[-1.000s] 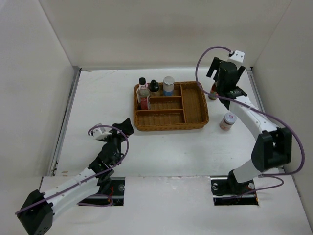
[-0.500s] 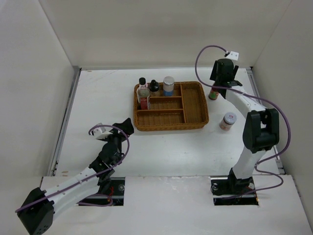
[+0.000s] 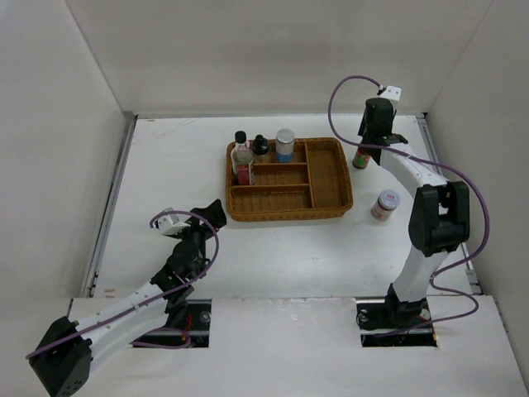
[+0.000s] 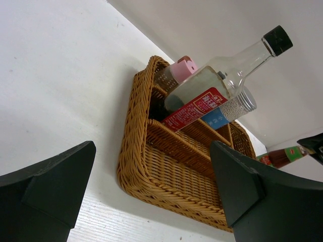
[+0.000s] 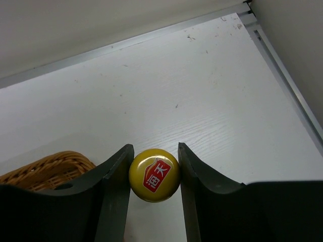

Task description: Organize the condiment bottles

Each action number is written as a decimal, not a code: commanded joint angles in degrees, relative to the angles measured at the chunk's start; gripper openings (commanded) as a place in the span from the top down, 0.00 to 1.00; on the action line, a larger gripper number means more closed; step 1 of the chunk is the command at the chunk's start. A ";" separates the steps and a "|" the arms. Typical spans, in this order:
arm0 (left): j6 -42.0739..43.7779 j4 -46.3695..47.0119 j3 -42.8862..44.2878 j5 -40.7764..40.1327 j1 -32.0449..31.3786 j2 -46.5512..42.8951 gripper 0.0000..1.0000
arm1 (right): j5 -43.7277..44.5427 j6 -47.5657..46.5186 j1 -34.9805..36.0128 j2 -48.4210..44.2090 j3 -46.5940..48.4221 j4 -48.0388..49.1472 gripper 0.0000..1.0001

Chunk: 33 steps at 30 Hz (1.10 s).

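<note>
A dark red bottle (image 3: 361,156) with a yellow cap (image 5: 154,175) stands on the table just right of the wicker tray (image 3: 348,190). My right gripper (image 5: 154,166) is above it, shut on the cap with both fingers touching it. In the tray's far-left part stand a clear black-capped bottle (image 3: 240,141), a small black-topped one (image 3: 260,146), a silver-lidded jar (image 3: 285,143) and a pink-capped shaker (image 3: 243,171). Another silver-lidded jar (image 3: 384,203) stands on the table right of the tray. My left gripper (image 4: 151,189) is open near the tray's near-left corner, holding nothing.
White walls close in the table on the left, back and right. A metal strip (image 5: 282,65) runs along the right edge close to the right gripper. The tray's middle and right compartments (image 3: 329,172) hold nothing.
The right gripper has closed from wide open onto the yellow cap, and the right arm has swung in over the bottle. The left arm has not moved.
</note>
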 commanded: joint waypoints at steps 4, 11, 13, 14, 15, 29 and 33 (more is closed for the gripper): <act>-0.46 2.63 -5.95 0.63 0.24 -0.17 0.00 | 1.28 0.15 -0.32 -6.52 1.77 0.74 0.75; -0.46 2.63 -5.95 0.72 0.16 -0.61 0.00 | 1.46 -1.25 2.74 -17.15 0.63 0.65 0.74; -0.46 2.63 -6.04 0.72 0.42 -0.18 0.00 | 1.28 -0.99 4.94 -19.62 -0.60 0.65 0.74; -0.46 2.63 -6.04 0.72 0.42 0.00 0.00 | 1.37 -0.82 6.78 -20.93 -1.48 0.74 0.74; -0.55 2.63 -6.04 0.72 0.33 -0.08 0.00 | 1.46 -0.64 8.63 -22.08 -2.44 1.26 0.74; -0.55 2.63 -5.95 0.72 -0.54 -0.52 0.00 | -0.21 2.79 30.26 -13.40 3.87 6.80 0.74; -0.46 2.63 -6.04 0.72 -0.28 -0.26 0.00 | -0.65 2.26 32.46 -8.74 7.56 7.07 0.74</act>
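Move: From the right hand, already holding the green-labelled sauce bottle by its yellow cap, the free spot in the basket's middle compartment lies about 28 cm left, 10 cm back and 20 cm below. The silver-lidded jar stands roughly 7 cm beyond that spot; the black-capped bottle is as far out and 8 cm left of the jar. The tall clear bottle is some 13 cm left of the spot. From the left hand, the spot is about 18 cm ahead, 31 cm right and 12 cm below. Keeping its pinch on the yellow cap, the right hand lifts the sauce bottle about 14 cm while drawing back, then swings it roughly 27 cm left to the basket. Past the top of the arc it sinks towards the middle compartment, ending lower than it began; the wrist turns some 30 degrees counter-clockwise, fingers unchanged. ##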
